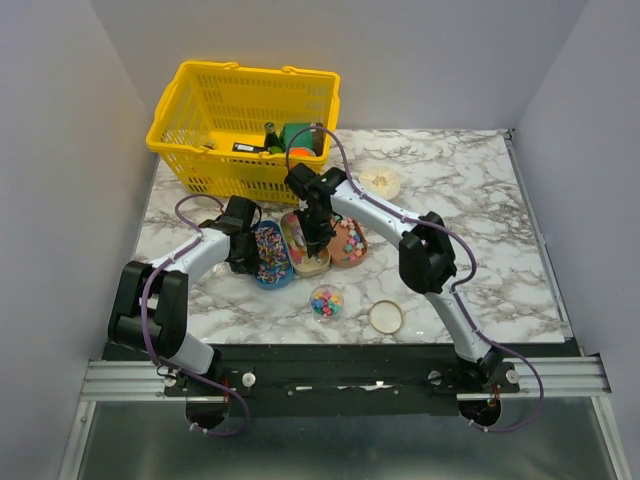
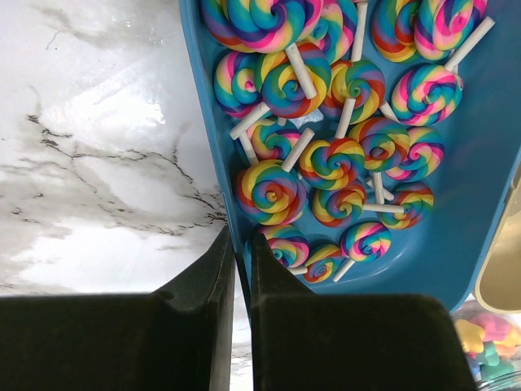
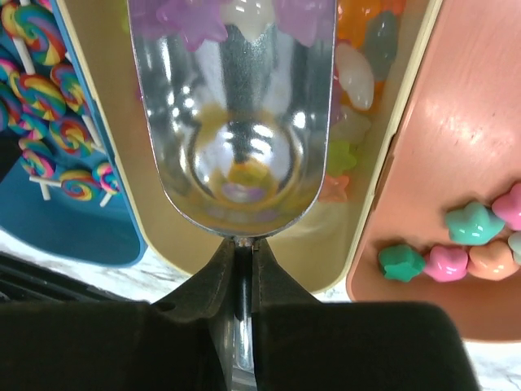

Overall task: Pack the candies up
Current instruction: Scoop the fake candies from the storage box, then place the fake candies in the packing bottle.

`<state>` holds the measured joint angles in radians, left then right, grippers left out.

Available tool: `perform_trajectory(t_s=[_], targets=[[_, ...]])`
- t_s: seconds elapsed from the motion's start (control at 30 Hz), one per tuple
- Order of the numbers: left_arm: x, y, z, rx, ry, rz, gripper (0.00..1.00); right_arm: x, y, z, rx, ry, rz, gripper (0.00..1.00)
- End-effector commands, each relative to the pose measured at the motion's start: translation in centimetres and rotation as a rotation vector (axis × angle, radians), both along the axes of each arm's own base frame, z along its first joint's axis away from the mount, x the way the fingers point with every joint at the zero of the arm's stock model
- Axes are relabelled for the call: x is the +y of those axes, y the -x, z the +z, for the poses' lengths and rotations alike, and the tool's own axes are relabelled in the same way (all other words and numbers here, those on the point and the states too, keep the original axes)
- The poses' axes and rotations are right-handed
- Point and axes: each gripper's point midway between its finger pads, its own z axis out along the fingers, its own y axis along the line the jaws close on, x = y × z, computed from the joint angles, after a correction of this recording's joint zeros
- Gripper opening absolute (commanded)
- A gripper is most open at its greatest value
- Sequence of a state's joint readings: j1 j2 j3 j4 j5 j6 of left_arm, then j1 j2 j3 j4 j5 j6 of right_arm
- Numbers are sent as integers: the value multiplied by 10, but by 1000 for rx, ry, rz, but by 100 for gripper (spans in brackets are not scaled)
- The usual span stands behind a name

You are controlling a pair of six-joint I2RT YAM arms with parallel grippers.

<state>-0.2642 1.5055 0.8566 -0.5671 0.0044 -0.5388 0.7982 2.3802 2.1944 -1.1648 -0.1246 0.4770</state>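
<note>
The candies are small star-shaped sweets in many colours. Some lie in the cream oval tray [image 3: 106,147], some in the pink tray [image 3: 456,147], and some fill a small clear cup [image 1: 326,301]. My right gripper [image 3: 242,244] is shut on the handle of a metal scoop [image 3: 232,122]. The scoop's bowl lies in the cream tray, with purple candies [image 3: 191,16] at its front lip. My left gripper [image 2: 242,240] is shut on the rim of the blue tray [image 2: 488,204], which holds rainbow lollipops [image 2: 332,161]. In the top view both grippers [image 1: 245,250] [image 1: 315,235] hang over the trays.
A yellow basket [image 1: 245,110] with goods stands at the back left, right behind the trays. A round lid [image 1: 385,316] lies beside the cup near the front. A pale round item [image 1: 380,180] rests at the back, right of the basket.
</note>
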Motion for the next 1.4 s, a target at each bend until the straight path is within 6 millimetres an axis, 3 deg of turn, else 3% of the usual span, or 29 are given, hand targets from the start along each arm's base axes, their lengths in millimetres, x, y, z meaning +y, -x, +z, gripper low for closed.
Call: perform_trajectory(t_s=[0.0,0.27,0.83,1.23,1.37], targets=[[-14,-5,2,-14,35,-50,12,-14,-36,-37,-54,52,-117,1],[-14,-10,7,-30,34,-50,12,-22,-33,-41,-70,64,-68,1],[-16,-33,30,-91,25,-45,17,-34,-12,7,-199,39,51,1],[-16,-26,34,-108,39,-42,35,-33,10,40,-268,-19,98,1],[-16,-28,45,-140,45,-43,49,-39,24,65,-297,-41,101,1]])
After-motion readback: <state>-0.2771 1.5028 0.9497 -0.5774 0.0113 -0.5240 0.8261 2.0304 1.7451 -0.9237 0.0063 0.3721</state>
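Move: The right gripper already has the scoop in the cream candy box, whose middle is roughly 4 cm ahead of that hand, 3 cm left and 4 cm below. From the same hand, the salmon box lies about 4 cm ahead and 7 cm right, and the round storage box 10 cm back and 2 cm right. The left gripper pinches the blue box's left wall, that box's middle about 5 cm ahead and 4 cm right; the cream box is 7 cm ahead and 12 cm right of it. Keep the right gripper shut on the scoop and dig it about 2 cm forward and down into the cream box's candies, then sweep some 4 cm right, easing back, and lift it about 5 cm while tilting the fingers forward to level the load. Bring the left gripper a few centimetres forward and up, slightly right, then open it partway to release the blue box's wall. ##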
